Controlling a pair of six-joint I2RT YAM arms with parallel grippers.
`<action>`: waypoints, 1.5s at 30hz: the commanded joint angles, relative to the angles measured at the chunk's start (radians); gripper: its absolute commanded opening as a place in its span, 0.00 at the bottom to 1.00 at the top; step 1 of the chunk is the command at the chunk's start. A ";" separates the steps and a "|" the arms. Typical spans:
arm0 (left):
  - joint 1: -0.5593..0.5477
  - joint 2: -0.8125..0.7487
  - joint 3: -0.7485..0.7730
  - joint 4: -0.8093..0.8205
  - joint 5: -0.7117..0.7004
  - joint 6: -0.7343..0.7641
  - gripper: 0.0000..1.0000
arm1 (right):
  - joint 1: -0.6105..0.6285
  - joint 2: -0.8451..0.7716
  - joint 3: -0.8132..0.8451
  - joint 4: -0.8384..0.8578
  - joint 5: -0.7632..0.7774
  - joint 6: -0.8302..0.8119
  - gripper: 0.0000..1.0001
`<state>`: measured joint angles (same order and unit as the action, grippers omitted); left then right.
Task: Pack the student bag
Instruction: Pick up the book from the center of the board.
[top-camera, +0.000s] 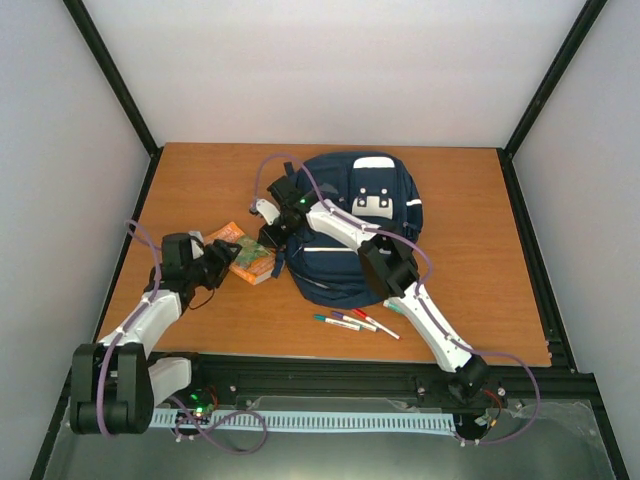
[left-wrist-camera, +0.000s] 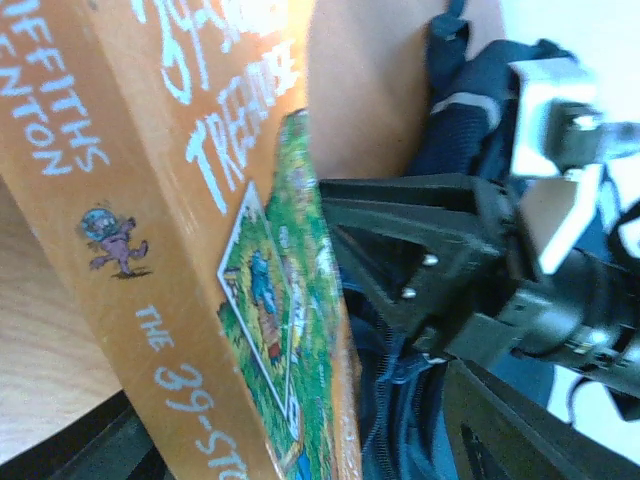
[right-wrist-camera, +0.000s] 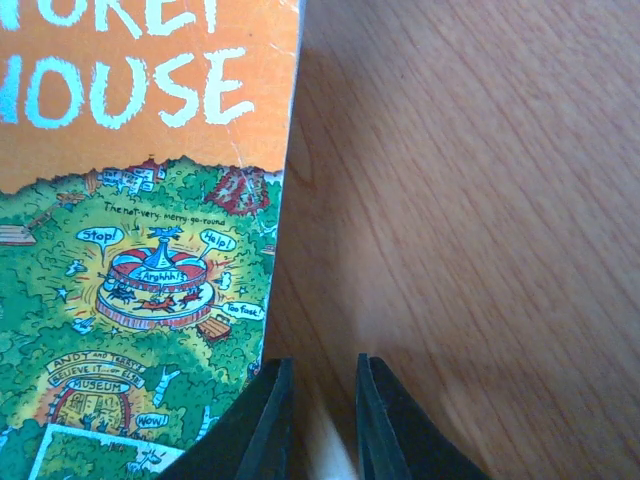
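The navy student bag lies flat in the middle of the table, white patch at its far end. An orange and green book rests against the bag's left edge. My left gripper is open around the book. One finger stands clear of the cover, and the bag's zip shows in the gap. My right gripper reaches across the bag to its left edge. Its fingers are nearly together over the bare table beside the book.
Several marker pens lie on the wooden table just in front of the bag. The right arm's forearm crosses over the bag. Black frame posts and pale walls enclose the table on three sides.
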<state>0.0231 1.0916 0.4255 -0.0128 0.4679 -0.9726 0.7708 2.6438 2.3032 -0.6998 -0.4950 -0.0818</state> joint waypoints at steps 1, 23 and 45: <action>-0.010 0.038 0.060 -0.089 -0.027 -0.035 0.68 | 0.031 0.133 -0.082 -0.176 0.098 0.003 0.19; -0.008 -0.122 0.234 -0.428 -0.212 0.200 0.01 | -0.094 -0.236 -0.026 -0.236 0.003 -0.117 0.47; -0.077 -0.165 0.521 -0.216 0.267 0.396 0.01 | -0.492 -1.202 -0.886 -0.210 -0.125 -0.254 0.60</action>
<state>-0.0078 0.9642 0.9417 -0.4488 0.5526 -0.5751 0.3077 1.5551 1.5406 -0.9138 -0.5926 -0.2829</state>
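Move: The book stands tilted, spine edge raised between my open left fingers: its middle is about 3 cm ahead of my left hand, 4 cm to the right and 4 cm lower. From my right hand, down by the far edge of the book, that middle is some 6 cm left, 3 cm back and 3 cm higher. The backpack's middle lies about 28 cm right and 6 cm ahead of my left hand, roughly 5 cm lower; from my right hand it is 20 cm right, 3 cm ahead and 3 cm up. I ease my left hand about 3 cm down and 2 cm back as its fingers close on the book's spine edge, then lift the pinched book some 20 cm, drifting right late on as the wrist tips up and turns clockwise. My right hand stays by the opposite edge at first, then opens partway and swings up and right, away over the backpack. ##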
